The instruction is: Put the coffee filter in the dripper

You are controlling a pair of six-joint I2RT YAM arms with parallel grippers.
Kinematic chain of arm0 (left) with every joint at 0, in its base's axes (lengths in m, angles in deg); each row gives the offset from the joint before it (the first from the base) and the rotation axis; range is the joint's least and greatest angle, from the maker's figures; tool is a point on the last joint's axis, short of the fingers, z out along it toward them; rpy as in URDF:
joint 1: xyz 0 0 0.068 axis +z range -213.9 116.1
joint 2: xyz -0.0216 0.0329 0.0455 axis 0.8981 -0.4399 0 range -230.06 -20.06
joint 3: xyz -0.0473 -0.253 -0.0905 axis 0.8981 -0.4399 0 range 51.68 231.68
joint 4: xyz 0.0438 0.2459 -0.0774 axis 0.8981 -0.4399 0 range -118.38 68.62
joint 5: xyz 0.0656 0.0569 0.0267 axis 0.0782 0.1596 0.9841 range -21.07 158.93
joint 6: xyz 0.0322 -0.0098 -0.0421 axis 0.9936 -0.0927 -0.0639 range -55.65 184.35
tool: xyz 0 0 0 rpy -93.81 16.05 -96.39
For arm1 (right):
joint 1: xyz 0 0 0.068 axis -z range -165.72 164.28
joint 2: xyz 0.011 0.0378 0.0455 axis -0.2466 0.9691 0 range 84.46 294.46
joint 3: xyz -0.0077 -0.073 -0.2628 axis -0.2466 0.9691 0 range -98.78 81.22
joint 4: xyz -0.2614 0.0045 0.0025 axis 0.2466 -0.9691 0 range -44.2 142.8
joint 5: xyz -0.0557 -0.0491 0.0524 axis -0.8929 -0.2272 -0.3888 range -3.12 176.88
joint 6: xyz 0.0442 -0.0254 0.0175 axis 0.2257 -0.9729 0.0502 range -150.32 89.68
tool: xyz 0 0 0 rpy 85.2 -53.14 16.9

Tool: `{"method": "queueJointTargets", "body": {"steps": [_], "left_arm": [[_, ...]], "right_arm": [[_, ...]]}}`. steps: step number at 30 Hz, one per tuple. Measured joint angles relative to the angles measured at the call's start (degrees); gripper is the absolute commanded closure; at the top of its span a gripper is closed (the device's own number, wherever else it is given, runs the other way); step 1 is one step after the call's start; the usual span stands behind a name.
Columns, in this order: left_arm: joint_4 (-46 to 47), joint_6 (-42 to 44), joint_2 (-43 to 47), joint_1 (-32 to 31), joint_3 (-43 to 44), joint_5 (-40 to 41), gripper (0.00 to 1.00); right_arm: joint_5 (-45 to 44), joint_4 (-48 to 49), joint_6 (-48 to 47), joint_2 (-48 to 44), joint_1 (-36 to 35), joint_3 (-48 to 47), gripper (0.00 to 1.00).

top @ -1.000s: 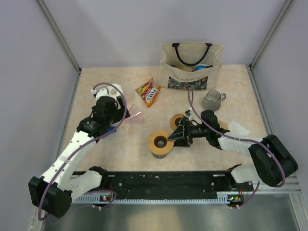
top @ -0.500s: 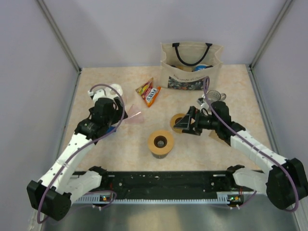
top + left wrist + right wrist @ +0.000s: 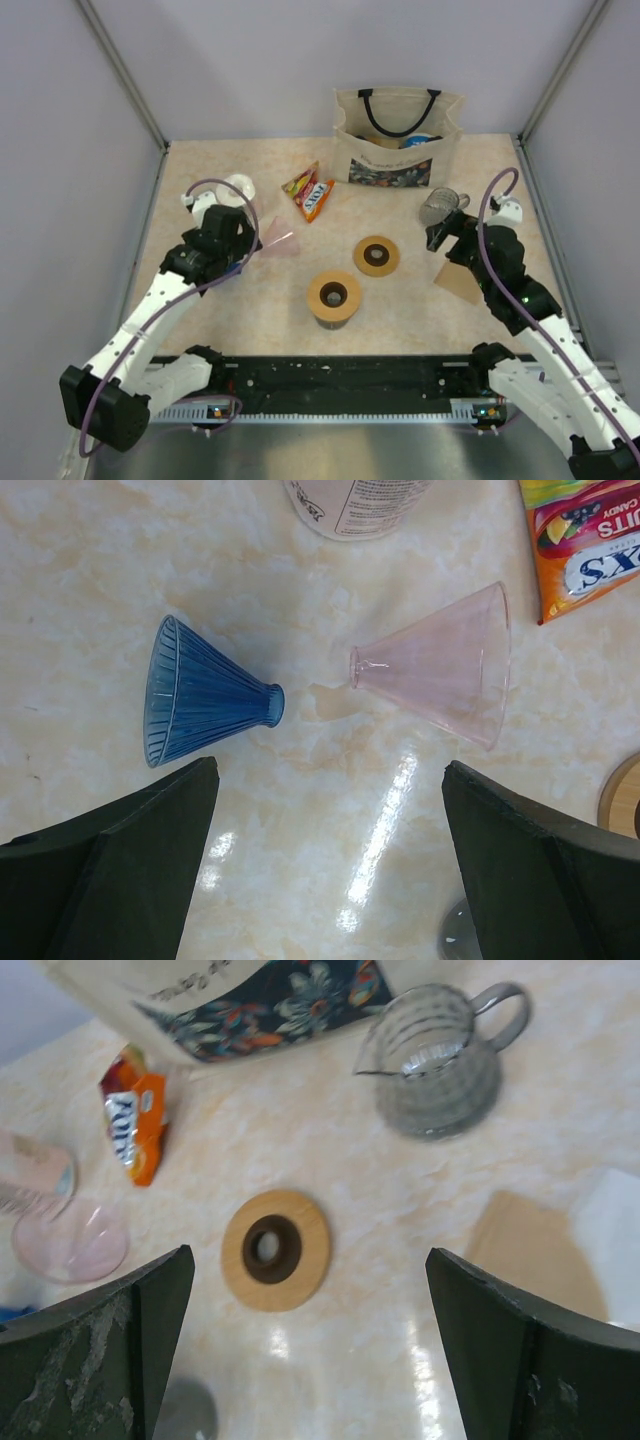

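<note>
A brown paper coffee filter (image 3: 457,281) lies flat on the right of the table, partly under my right arm; it shows in the right wrist view (image 3: 530,1250) beside a white sheet (image 3: 612,1228). A blue ribbed dripper (image 3: 205,692) and a clear pink dripper (image 3: 440,670) lie on their sides at the left; the pink one shows from above (image 3: 280,242). My left gripper (image 3: 330,880) is open and empty, hovering just short of both drippers (image 3: 243,255). My right gripper (image 3: 310,1360) is open and empty, above the table near the filter (image 3: 438,237).
A flat wooden ring (image 3: 376,256) and a second ring on a stand (image 3: 333,296) sit mid-table. A glass server (image 3: 443,207), a tote bag (image 3: 397,135), snack packs (image 3: 310,192) and a white cup (image 3: 350,500) stand further back.
My right arm has drawn back from the wooden rings at mid-table to the right side, now fully open and empty. My left arm has barely moved.
</note>
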Motion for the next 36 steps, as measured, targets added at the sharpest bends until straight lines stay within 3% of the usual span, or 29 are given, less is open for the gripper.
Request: {"method": "queueJointTargets", "body": {"steps": [5, 15, 26, 31, 36], "left_arm": [[0.02, -0.17, -4.11, 0.0, 0.59, -1.46, 0.01], [0.57, -0.2, -17.49, -0.31, 9.99, -6.08, 0.02], [-7.41, 2.36, -42.86, -3.23, 33.77, -5.49, 0.18], [-12.94, 1.97, -49.55, -5.25, 37.9, -2.6, 0.23], [-16.7, 1.4, -50.86, -6.14, 38.82, 0.26, 0.33]], "right_arm": [[-10.69, -0.87, -2.86, -2.71, 0.09, 2.21, 0.01], [-14.82, -1.05, -4.24, -0.79, 0.13, 4.44, 0.01], [-13.77, -0.55, -5.22, -0.26, 0.13, 4.44, 0.02], [-12.96, -0.02, -5.25, -0.26, 0.13, 4.44, 0.02], [-11.82, 0.28, -5.29, -0.26, 0.13, 4.68, 0.02]]}}
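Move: The left hand, empty and open, is bound for the pink dripper lying on its side, about 11 cm ahead, 8 cm to the right and some 13 cm below. The blue cone lies about 13 cm left of the dripper and 9 cm nearer. The white canister stands about 9 cm left of the dripper and 7 cm farther out, the candy bag 8 cm right and 14 cm beyond. From the right hand the dripper is about 12 cm ahead and 40 cm left. No contact yet: the left hand heads for the pink dripper, sinking slightly, then swinging about 10 cm forward and 8 cm right, then dropping some 5 cm over it while easing slightly back. The wrist tips its fingers down by roughly 30 degrees, and they close by nearly a third but stay apart. The empty right hand drifts about 5 cm right and 3 cm down, away from the dripper, early on, then all but stops. ##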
